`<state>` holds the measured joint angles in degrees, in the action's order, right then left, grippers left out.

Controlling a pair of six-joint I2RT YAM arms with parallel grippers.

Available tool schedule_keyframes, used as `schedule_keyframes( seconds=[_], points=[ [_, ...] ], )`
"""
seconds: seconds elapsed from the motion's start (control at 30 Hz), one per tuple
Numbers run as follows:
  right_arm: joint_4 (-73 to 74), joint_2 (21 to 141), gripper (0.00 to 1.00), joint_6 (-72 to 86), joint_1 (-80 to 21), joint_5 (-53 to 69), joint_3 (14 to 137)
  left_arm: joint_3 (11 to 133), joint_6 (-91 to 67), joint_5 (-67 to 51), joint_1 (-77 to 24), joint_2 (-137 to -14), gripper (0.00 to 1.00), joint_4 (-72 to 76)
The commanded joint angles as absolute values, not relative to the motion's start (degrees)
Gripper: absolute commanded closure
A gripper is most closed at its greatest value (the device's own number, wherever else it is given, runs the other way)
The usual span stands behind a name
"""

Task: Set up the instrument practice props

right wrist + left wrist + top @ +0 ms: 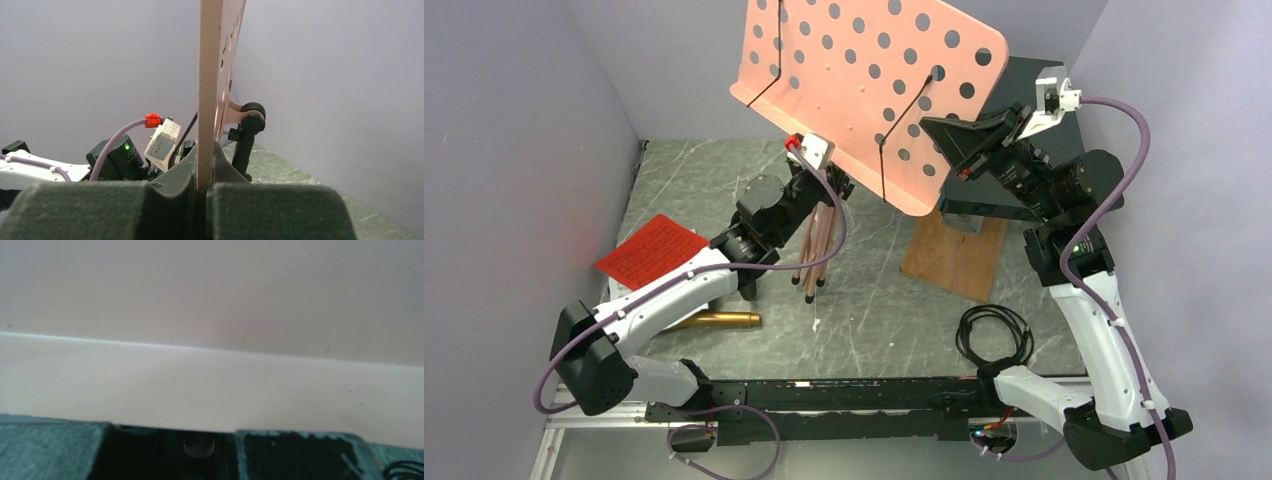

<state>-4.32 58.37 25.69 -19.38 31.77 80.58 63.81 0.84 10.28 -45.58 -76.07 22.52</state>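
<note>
The pink perforated music stand [864, 80] leans tilted over the table's far middle, its tripod legs [814, 250] folded together. My right gripper [969, 140] is shut on the desk's right edge; in the right wrist view the thin pink plate [210, 75] stands pinched between the pads of that gripper [206, 165]. My left gripper [834, 185] sits under the desk by the stand's post. The left wrist view is filled by the pink desk [210, 315], and the dark fingers [300, 455] show only at the bottom edge. A red music sheet [649, 250] and a gold microphone [714, 320] lie at the left.
A dark grey box [1034, 110] rests on a wooden board [954, 255] at the back right. A black cable coil [994, 335] lies by the right arm's base. Grey walls close in on the left, back and right.
</note>
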Motion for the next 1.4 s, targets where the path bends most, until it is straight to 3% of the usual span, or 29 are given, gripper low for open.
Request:
schedule_keyframes(
  seconds=[0.0, 0.03, 0.1, 0.3, 0.43, 0.83, 0.97, 1.03, 1.37],
  points=[
    [-7.60, 59.50, 1.00, 14.49, -26.27, 51.42, 82.90, 65.12, 2.68, 15.50, -46.66, -73.48, 0.76, 25.38],
    [-7.11, 59.50, 1.00, 13.91, -27.17, 52.17, 83.15, 64.03, 1.70, 15.87, -46.67, -73.15, 0.63, 26.03],
    [-5.72, 59.59, 1.00, 12.23, -29.13, 52.86, 83.72, 62.46, 1.15, 15.51, -46.67, -72.79, 0.50, 26.42],
    [-3.21, 59.67, 1.00, 10.06, -34.56, 50.15, 82.03, 60.50, 0.93, 16.08, -46.65, -71.60, 0.37, 23.76],
    [-9.22, 57.45, 1.00, 14.31, -36.21, 39.81, 76.67, 58.98, 2.12, 15.38, -46.76, -70.41, 0.34, 25.06],
    [-19.77, 60.67, 1.00, 26.97, -36.21, 25.68, 77.97, 58.65, -1.42, 18.83, -46.75, -69.43, 0.27, 22.80],
    [-20.11, 60.93, 1.00, 27.90, -36.21, 21.90, 79.54, 59.58, -4.20, 20.09, -46.75, -69.64, 0.15, 20.07],
    [-20.70, 60.89, 1.00, 28.45, -36.21, 21.13, 79.83, 60.61, -4.69, 19.49, -46.69, -70.10, 0.01, 18.86],
    [-20.42, 58.88, 1.00, 32.17, -35.99, 13.14, 81.29, 58.46, -6.46, 14.96, -45.62, -67.34, 0.01, 20.29]
  ],
)
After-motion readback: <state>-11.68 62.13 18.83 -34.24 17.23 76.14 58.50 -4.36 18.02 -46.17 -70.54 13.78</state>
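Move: The left fingers are already closed on the tripod pole, at the hand point. The desk's centre lies about 15 cm ahead of that hand, 4 cm to its right and 16 cm higher. The bunched tripod feet hang some 17 cm back, 6 cm left and 28 cm down. The right fingers pinch the desk's right edge, with its centre roughly 8 cm ahead, 11 cm left and about level. Open the left gripper wide to let the tripod pole go, and drop it about 6 cm below the desk's lip, then ease it back up a little while drifting left. Meanwhile, keep the right pinch on the desk's edge and carry the desk some 6 cm left, dipping and drawing back slightly with a wrist tilt, then tilt back as the hand comes forward and slightly up. ##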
